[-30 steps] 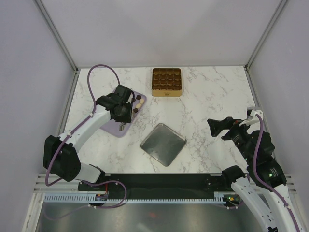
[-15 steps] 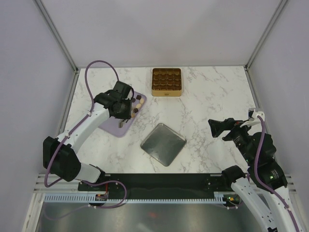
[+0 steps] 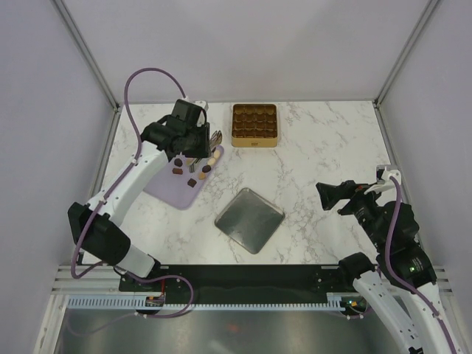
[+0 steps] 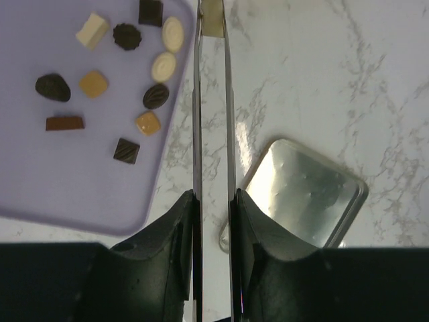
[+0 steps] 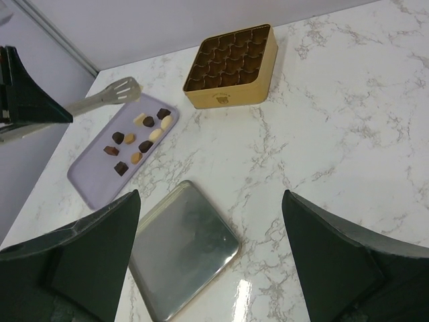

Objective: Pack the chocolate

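Observation:
Several small chocolate pieces (image 4: 124,80), dark brown and pale, lie on the lilac board (image 4: 60,181), also seen as chocolate (image 3: 193,171) and chocolate (image 5: 137,137). My left gripper (image 4: 213,196) is shut on a pair of thin metal tongs (image 4: 198,100). Their arms reach past the board's far right corner, and a small tan piece (image 4: 213,20) shows between them at the top edge. From above, the left gripper (image 3: 193,140) and the tongs (image 3: 214,138) hang over the board's far end. My right gripper (image 5: 209,198) is open and empty, well to the right as the right gripper (image 3: 333,195).
A square gold tin (image 3: 254,125) with grid compartments stands at the back centre, also seen as the tin (image 5: 231,67). A flat silver lid (image 3: 249,220) lies mid-table, between the arms. Grey walls close in the table on the left, right and back.
My left arm has swung from over the board's middle toward its far end and the tin, taking the tongs along and uncovering the pieces. The right arm has barely shifted.

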Tool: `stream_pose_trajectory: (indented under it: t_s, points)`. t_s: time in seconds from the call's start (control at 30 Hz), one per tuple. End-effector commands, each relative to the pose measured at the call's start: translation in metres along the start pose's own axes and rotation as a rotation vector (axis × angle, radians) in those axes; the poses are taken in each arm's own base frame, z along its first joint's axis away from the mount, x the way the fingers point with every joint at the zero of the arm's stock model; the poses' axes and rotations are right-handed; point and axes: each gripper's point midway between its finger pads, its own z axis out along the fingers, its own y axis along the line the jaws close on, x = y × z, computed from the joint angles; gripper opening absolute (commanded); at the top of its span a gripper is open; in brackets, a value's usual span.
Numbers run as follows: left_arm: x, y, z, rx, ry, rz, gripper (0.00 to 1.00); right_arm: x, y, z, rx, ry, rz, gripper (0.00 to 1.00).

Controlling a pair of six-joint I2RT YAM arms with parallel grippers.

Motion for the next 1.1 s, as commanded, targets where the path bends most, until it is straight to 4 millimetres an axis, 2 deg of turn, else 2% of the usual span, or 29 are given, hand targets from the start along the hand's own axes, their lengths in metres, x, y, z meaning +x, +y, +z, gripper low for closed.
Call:
stream_pose_trajectory:
  t_s: [0.0,0.07,0.1,0.13,0.27,0.33,0.37,0.4,0.43,0.47,0.57,0.87,1.07]
  points:
    - [-0.049,-0.031,0.001,0.104,-0.109,0.013,0.32,-0.005,0.008,0.002,-0.043,-0.024,0.003,0.95]
    - [-0.061,-0.036,0.007,0.109,-0.123,0.015,0.32,-0.007,0.009,0.001,-0.047,-0.031,0.005,0.95]
    - [-0.076,-0.041,0.004,0.119,-0.157,0.015,0.32,-0.007,0.009,0.002,-0.046,-0.033,0.008,0.95]
    - [-0.079,-0.042,0.02,0.111,-0.143,0.018,0.32,-0.009,0.01,0.001,-0.048,-0.037,0.007,0.95]
    - [-0.114,-0.056,0.049,0.117,-0.177,0.018,0.32,-0.017,0.018,0.001,-0.067,-0.037,0.008,0.95]
    - [-0.126,-0.06,0.055,0.122,-0.197,0.02,0.32,-0.02,0.019,0.001,-0.067,-0.04,0.006,0.95]
    - [-0.139,-0.063,0.056,0.124,-0.227,0.025,0.32,-0.022,0.019,0.0,-0.065,-0.046,0.003,0.95]
    - [-0.144,-0.063,0.06,0.117,-0.236,0.027,0.32,-0.025,0.019,-0.001,-0.063,-0.054,0.002,0.95]
    - [-0.146,-0.06,0.073,0.091,-0.236,0.029,0.32,-0.026,0.019,-0.002,-0.06,-0.059,0.001,0.95]
    - [-0.154,-0.06,0.073,0.082,-0.258,0.036,0.32,-0.028,0.017,-0.003,-0.05,-0.065,-0.001,0.95]
    - [-0.16,-0.053,0.09,0.036,-0.277,0.057,0.33,-0.031,0.014,-0.005,-0.037,-0.089,-0.002,0.95]
    - [-0.154,-0.046,0.141,-0.01,-0.26,0.125,0.33,-0.032,0.008,-0.015,-0.008,-0.107,0.023,0.95]
    - [-0.16,-0.045,0.158,-0.025,-0.29,0.125,0.33,-0.03,0.007,-0.014,0.004,-0.087,0.011,0.95]
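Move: The gold box that the tong-held cream chocolate is going to stands about 23 cm ahead of the left hand, 14 cm to its right and 18 cm below. Of the neighbours, all some 20 cm down, the white chocolates on the purple tray lie about 10 cm ahead and straight in line, the purple tray's middle 6 cm ahead and 9 cm left, and the silver tray 8 cm back and 11 cm right. From the right hand the gold box is roughly 37 cm ahead, 14 cm left and 26 cm lower. Forward in one quick sweep of about 18 cm, veering some 8 cm right, the left hand carries the tongs and the cream chocolate off the purple tray's far edge to above the gold box's left side. It first rises slightly, then slows and sinks to about 5 cm below its starting height. Meanwhile the wrist tips the tongs some 10 degrees more outward, and the fingers keep the tongs squeezed on the chocolate. ##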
